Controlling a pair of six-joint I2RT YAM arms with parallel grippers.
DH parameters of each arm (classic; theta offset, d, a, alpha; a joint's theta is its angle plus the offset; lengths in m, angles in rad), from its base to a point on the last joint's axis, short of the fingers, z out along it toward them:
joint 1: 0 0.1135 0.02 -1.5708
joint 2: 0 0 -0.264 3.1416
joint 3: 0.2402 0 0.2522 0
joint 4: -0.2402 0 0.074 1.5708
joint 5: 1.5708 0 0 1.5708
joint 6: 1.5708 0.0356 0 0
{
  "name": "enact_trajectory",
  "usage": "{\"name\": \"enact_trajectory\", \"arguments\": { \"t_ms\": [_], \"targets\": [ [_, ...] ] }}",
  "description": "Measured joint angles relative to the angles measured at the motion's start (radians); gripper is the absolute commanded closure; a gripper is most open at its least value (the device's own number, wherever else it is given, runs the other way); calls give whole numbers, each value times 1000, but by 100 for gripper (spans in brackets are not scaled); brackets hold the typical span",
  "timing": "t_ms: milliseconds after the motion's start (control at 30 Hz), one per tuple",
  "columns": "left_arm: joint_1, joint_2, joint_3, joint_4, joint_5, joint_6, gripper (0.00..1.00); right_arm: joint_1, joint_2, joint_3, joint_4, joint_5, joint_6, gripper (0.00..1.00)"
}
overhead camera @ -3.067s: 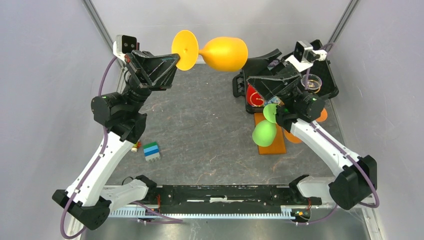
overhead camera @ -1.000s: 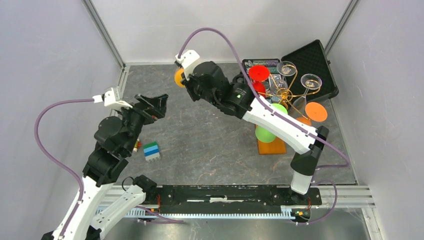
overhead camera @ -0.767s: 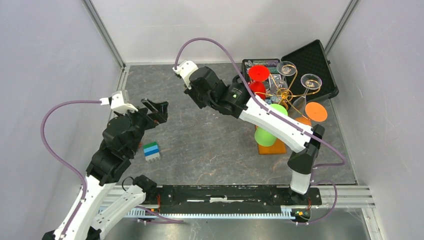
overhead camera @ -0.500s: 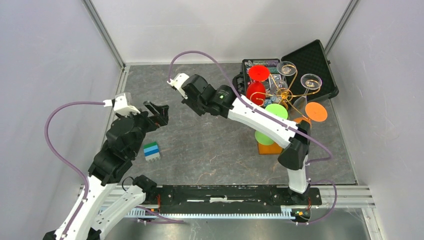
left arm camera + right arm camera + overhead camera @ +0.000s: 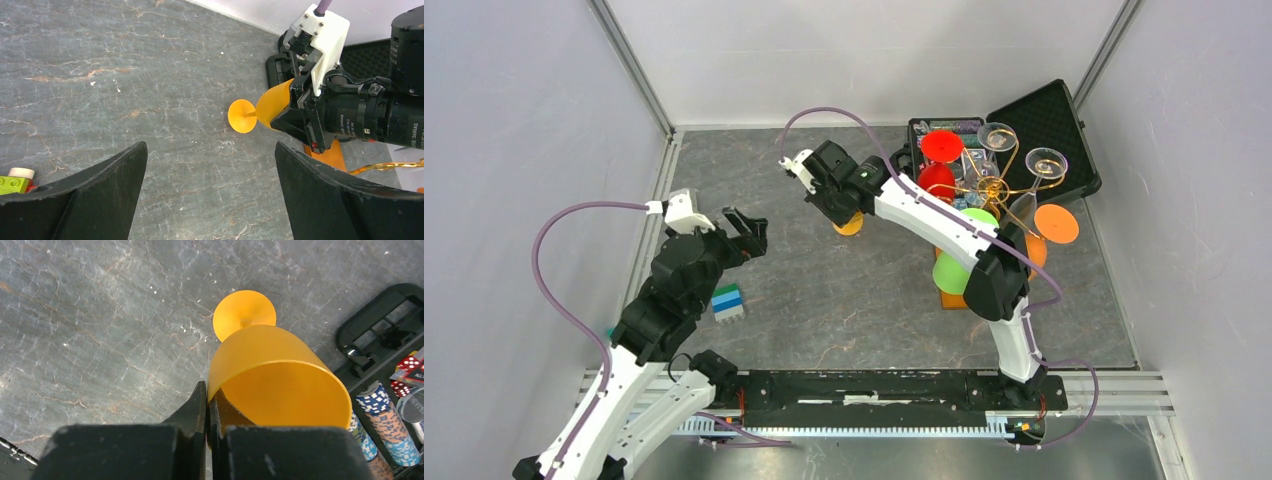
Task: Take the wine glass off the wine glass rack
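My right gripper [image 5: 206, 390] is shut on the rim of a yellow wine glass [image 5: 270, 370], one finger outside the bowl and one inside. The glass is tilted with its round foot [image 5: 244, 312] low over the grey table; whether it touches I cannot tell. From above only a bit of the glass [image 5: 851, 222] shows under the right gripper [image 5: 839, 205]. The wine glass rack [image 5: 989, 190], gold wire on an orange-brown base [image 5: 969, 292], stands at the right. My left gripper [image 5: 746, 228] is open and holds nothing; its wrist view shows the glass [image 5: 270, 102] ahead.
The rack carries red [image 5: 941, 147], green [image 5: 952, 268], orange [image 5: 1056, 223] and clear [image 5: 1046, 160] glasses. Behind it lies an open black case [image 5: 1049, 115] with poker chips [image 5: 372, 402] and dice. A stack of toy bricks [image 5: 727, 302] sits near the left arm.
The right arm has carried the yellow glass from the back left toward the middle of the table and lowered it. The open left gripper has drifted slightly right and nearer.
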Motion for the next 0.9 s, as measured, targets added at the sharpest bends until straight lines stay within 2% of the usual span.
{"name": "enact_trajectory", "arguments": {
  "t_ms": [133,467,533,633,733,900],
  "targets": [
    [0,9,-9,0,5,0,0,-8,18,0,-21,-17,-6,95],
    [0,19,-16,1,9,0,0,-35,50,0,-30,-58,-19,93],
    [0,19,-17,1,14,0,0,-43,59,0,-31,-65,-21,88],
    [0,20,-18,1,23,0,0,-50,61,0,-29,-66,-25,72],
    [0,24,-18,1,26,0,0,-53,63,0,-32,-65,-29,60],
    [0,35,-17,1,32,0,0,-57,65,34,-41,-64,-30,48]
  ]
}}
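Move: The yellow wine glass is still pinched by its rim in the right gripper; its landing spot on the bare table lies nearly straight below, about 3 cm ahead, 1 cm to the right and 16 cm down. The red glass on the rack is some 19 cm right of this hand and 4 cm ahead, the green one about 27 cm right and 10 cm back. From the left hand, that spot is roughly 12 cm ahead, 20 cm right and 28 cm down. Lower the right gripper about 3.5 cm, easing slightly right and a touch forward with the wrist tipping some 5 degrees, until the yellow glass's foot meets the table. There, open the fingers to nearly half so both come off the rim, staying astride it as the hand begins to rise by about 1 cm. ##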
